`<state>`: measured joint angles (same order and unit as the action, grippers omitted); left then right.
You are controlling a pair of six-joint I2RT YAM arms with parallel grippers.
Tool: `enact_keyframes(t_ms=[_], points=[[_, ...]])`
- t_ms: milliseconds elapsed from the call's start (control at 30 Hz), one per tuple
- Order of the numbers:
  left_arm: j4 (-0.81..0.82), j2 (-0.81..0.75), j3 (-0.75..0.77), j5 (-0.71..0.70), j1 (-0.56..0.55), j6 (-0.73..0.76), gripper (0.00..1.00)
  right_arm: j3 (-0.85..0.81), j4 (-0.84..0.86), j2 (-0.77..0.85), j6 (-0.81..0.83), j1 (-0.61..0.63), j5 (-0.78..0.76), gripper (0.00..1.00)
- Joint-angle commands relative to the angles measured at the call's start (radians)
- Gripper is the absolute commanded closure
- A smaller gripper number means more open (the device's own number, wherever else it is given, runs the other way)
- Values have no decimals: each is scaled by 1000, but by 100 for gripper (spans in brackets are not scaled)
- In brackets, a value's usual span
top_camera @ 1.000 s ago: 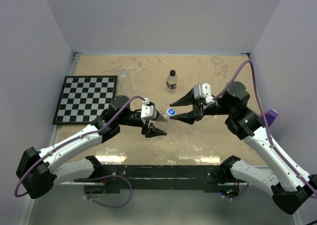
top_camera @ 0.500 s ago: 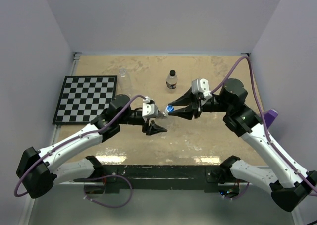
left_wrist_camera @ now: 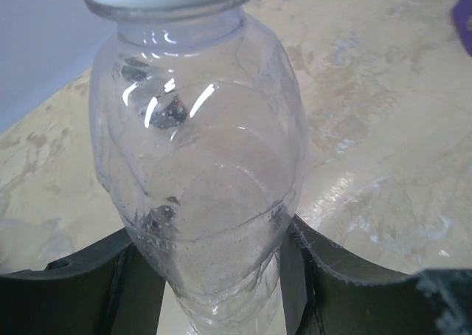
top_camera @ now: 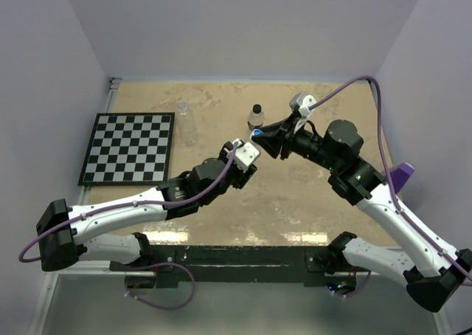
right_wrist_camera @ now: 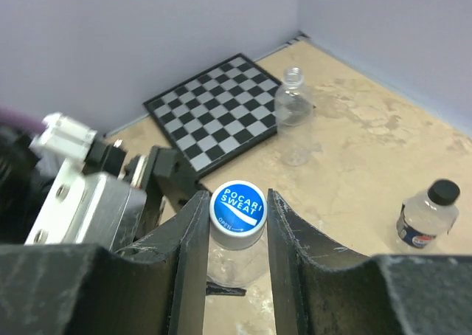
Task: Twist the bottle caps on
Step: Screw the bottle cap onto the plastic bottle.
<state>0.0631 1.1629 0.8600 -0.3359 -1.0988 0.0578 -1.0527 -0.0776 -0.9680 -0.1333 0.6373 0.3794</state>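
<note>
A clear bottle (left_wrist_camera: 199,173) stands upright between the fingers of my left gripper (left_wrist_camera: 214,276), which is shut on its lower body. A blue bottle cap (right_wrist_camera: 237,206) with white lettering sits on that bottle's neck. My right gripper (right_wrist_camera: 237,211) is shut on the cap from both sides. In the top view the two grippers meet mid-table: the left gripper (top_camera: 245,158) below, the right gripper (top_camera: 259,137) above it on the blue cap (top_camera: 255,133). A second bottle (top_camera: 255,119) with a black cap stands just behind. A third bottle (right_wrist_camera: 293,117) stands uncapped by the chessboard.
A black-and-white chessboard (top_camera: 129,147) lies at the left of the table. A purple object (top_camera: 403,175) sits at the right edge. Lilac walls close in the left, back and right sides. The uncapped bottle (top_camera: 183,114) stands near the board's far right corner.
My left gripper has carried the bottle away from me and turned it upright. My right gripper has moved away from me, tilted over it and closed on the blue cap.
</note>
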Motion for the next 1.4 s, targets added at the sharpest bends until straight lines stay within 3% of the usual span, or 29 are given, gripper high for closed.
enact_keyframes(t_ms=[0, 133, 233, 433, 633, 767, 1000, 1367], points=[[164, 40, 111, -301, -79, -18, 100, 66, 2, -18, -135, 25, -296, 100], [155, 40, 111, -270, -78, -27, 100, 100, 56, 21, -154, 25, -271, 100], [113, 20, 102, -145, -47, -30, 100, 105, 100, 55, -152, 22, -197, 98], [104, -57, 7, 331, 152, -115, 100, 112, 192, 92, -138, 13, -15, 64], [1, -92, -12, 705, 283, -73, 100, 154, 361, 114, -163, -79, 346, 44], [-19, -117, -26, 869, 346, -62, 100, 135, 354, 117, -114, -88, 429, 35], [30, -115, -24, 1161, 373, 2, 100, 111, 344, 81, -77, -99, 489, 33], [15, -75, 1, 1246, 373, 60, 100, 80, 386, 55, -114, -99, 592, 37]])
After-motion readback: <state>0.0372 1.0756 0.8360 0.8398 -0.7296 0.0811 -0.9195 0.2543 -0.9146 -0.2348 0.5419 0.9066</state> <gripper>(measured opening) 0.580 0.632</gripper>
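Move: The blue cap is on the bottle's mouth and already between the right fingers, right at that hand's point. From the left hand, which grips the bottle's lower part, the cap is about 13 cm up, 2 cm ahead and 3 cm right. The black-capped bottle stands roughly 20 cm ahead of the right hand, 2 cm right and 23 cm down; the empty clear bottle is some 16 cm ahead of it, 27 cm left and 20 cm down. Cap and bottle get a last short counter-twist, cap clockwise and bottle counter-clockwise, while both hands edge forward. Then the right fingers open and let go of the cap, and both hands draw back some 8 cm: the left, still gripping the bottle, swings it about 55 degrees clockwise, while the right winds back counter-clockwise with its open fingers kept about the cap. ##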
